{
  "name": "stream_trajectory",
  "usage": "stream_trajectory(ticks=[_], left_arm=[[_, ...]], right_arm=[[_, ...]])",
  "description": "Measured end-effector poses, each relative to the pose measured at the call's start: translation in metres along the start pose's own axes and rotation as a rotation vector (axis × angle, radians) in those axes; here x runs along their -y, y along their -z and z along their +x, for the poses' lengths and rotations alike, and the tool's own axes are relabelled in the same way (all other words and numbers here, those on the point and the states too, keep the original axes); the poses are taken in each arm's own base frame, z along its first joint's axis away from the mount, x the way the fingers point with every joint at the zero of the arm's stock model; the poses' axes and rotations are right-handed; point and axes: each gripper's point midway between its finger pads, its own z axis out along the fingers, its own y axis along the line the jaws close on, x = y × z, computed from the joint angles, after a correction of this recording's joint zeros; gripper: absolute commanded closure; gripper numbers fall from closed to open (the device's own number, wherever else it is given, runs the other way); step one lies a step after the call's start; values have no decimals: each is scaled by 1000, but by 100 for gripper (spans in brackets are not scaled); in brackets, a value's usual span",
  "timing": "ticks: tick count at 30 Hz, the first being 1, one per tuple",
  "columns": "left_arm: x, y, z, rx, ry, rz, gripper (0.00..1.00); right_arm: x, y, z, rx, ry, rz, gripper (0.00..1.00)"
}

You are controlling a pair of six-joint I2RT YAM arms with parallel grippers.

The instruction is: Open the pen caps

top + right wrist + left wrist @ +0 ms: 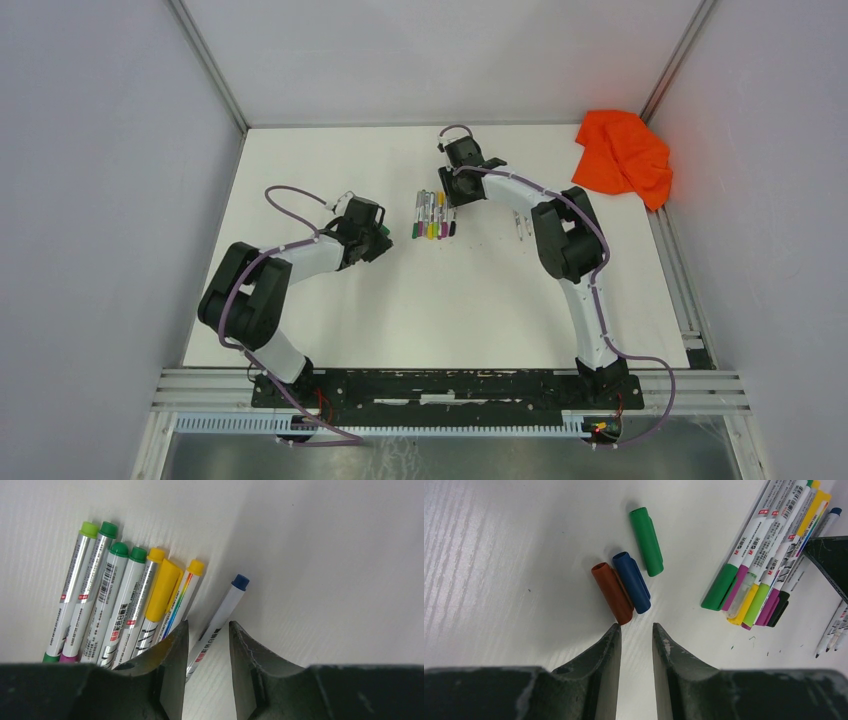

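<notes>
Three loose pen caps lie on the table in the left wrist view: green (646,541), blue (631,582) and red-brown (612,593). My left gripper (636,629) is open and empty, its tips just short of the red-brown cap. A row of capped pens (764,555) lies to their right, and also shows from above (432,215). My right gripper (207,627) is open over the far end of the row (115,585). A white pen with a blue end (222,612) lies on the table between its jaws, untouched. A yellow cap (162,590) sits beside it.
An orange cloth (622,155) lies at the back right corner. A few thin uncapped pens (522,225) lie right of the row, under the right arm. My right gripper's finger (831,560) shows at the right edge of the left wrist view. Walls close in the table.
</notes>
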Motion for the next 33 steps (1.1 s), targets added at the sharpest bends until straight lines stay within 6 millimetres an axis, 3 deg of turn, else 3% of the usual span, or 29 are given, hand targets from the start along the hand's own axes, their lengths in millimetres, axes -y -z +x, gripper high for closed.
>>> stream_trajectory(ticks=[15, 28, 33], left_arm=[[-2, -1, -2, 11, -3, -9, 65], [-2, -1, -2, 11, -3, -9, 65], [-1, -1, -2, 11, -3, -6, 60]], right_arm=[[10, -2, 1, 8, 16, 65, 67], [9, -5, -3, 42, 13, 66, 83], [12, -4, -2, 50, 10, 71, 96]])
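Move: The black-capped, blue-ended pen lies between the open right fingers, its middle some 3 cm back, about level sideways and 1 cm below. From that hand, the yellow-ended rainbow pen lies 2 cm to the left and 3 cm back, the middle of the capped pen row 5 cm left and 3 cm back, and the uncapped pens about 16 cm right and 4 cm back. From the left hand, the black-capped pen is roughly 10 cm ahead, 15 cm right and 1 cm below. Keep the right gripper low over the black-capped pen and shift it only about 1 cm to the right, away from the capped row, easing another 1 cm forward along the pen. Meanwhile close the fingers from moderately open to nearly shut, pinching the bare barrel nearer its blue end than its cap; leave the wrist almost unturned. ##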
